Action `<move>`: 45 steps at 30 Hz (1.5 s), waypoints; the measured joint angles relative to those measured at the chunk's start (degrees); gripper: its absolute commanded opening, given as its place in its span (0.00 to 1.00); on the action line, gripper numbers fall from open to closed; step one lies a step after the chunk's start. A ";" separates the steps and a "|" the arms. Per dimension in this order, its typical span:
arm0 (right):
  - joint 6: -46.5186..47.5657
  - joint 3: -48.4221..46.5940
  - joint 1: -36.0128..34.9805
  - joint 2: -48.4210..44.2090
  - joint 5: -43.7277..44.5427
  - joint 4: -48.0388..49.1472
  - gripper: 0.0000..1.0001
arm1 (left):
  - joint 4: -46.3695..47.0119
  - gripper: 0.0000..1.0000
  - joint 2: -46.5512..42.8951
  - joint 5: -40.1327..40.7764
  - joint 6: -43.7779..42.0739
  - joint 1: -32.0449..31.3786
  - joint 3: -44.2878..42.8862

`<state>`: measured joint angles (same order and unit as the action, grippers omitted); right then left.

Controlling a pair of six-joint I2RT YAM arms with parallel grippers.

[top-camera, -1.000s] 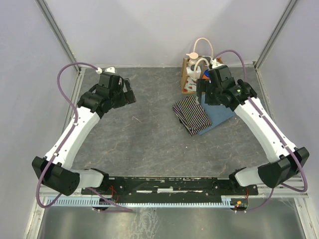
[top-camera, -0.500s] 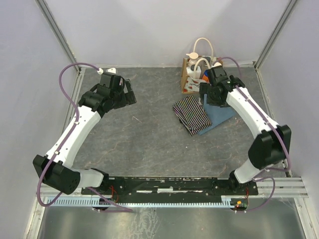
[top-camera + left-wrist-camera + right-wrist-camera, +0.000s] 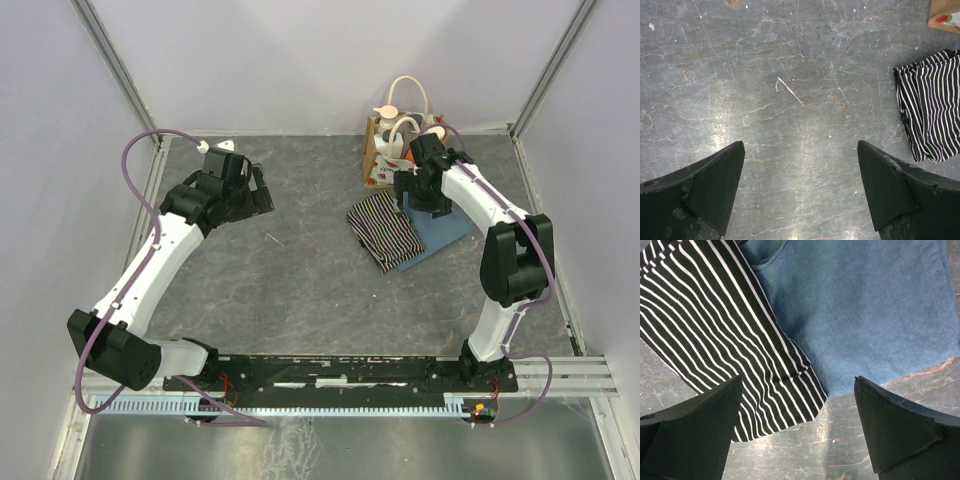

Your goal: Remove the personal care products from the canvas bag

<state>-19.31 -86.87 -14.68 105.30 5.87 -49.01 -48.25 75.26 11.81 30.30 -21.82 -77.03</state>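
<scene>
The tan canvas bag (image 3: 371,145) stands at the back of the table, its cream loop handles (image 3: 409,92) up. Whitish bottles (image 3: 385,118) poke out of its top; an orange item also shows inside. My right gripper (image 3: 408,190) is open and empty just in front of the bag, over the folded cloths. In the right wrist view its jaws (image 3: 797,382) stand wide above the edge of the striped cloth (image 3: 715,325) and blue cloth (image 3: 860,305). My left gripper (image 3: 262,188) is open and empty at the left, over bare table (image 3: 800,145).
The striped cloth (image 3: 382,232) lies partly on the blue cloth (image 3: 442,228) in front of the bag. The left wrist view shows the striped cloth (image 3: 932,110) at its right edge and a bag corner (image 3: 945,15). Walls close the back and sides.
The right arm has folded in, its elbow swinging toward the back left while its gripper stays by the bag. The left arm has barely moved.
</scene>
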 measured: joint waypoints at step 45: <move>-1.77 6.78 0.92 4.70 0.04 9.09 1.00 | 12.35 1.00 17.05 -6.03 0.02 0.00 8.31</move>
<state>-21.08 -80.09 -13.76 110.00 5.91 -39.92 -35.90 92.31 5.78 30.33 -21.82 -68.73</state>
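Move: The striped cloth's middle lies about 7 cm to the right hand's left, 2 cm ahead and 10 cm below. The blue cloth is roughly 4 cm ahead, 3 cm to the right and 10 cm below. The filled canvas bag stands beyond both, some 15 cm ahead of the right hand and 3 cm to its left, its middle 5 cm lower. From the left hand, the striped cloth is about 27 cm right, 8 cm ahead and 22 cm below. Dipping about 3 cm, the open right hand draws back over the cloths, rises, then comes forward again and sinks to some 6 cm below its start, low over the border of striped and blue cloth, contact not clear. The left hand, also open, drops about 13 cm towards bare table, easing right and forward as its fingers tip steeper. ##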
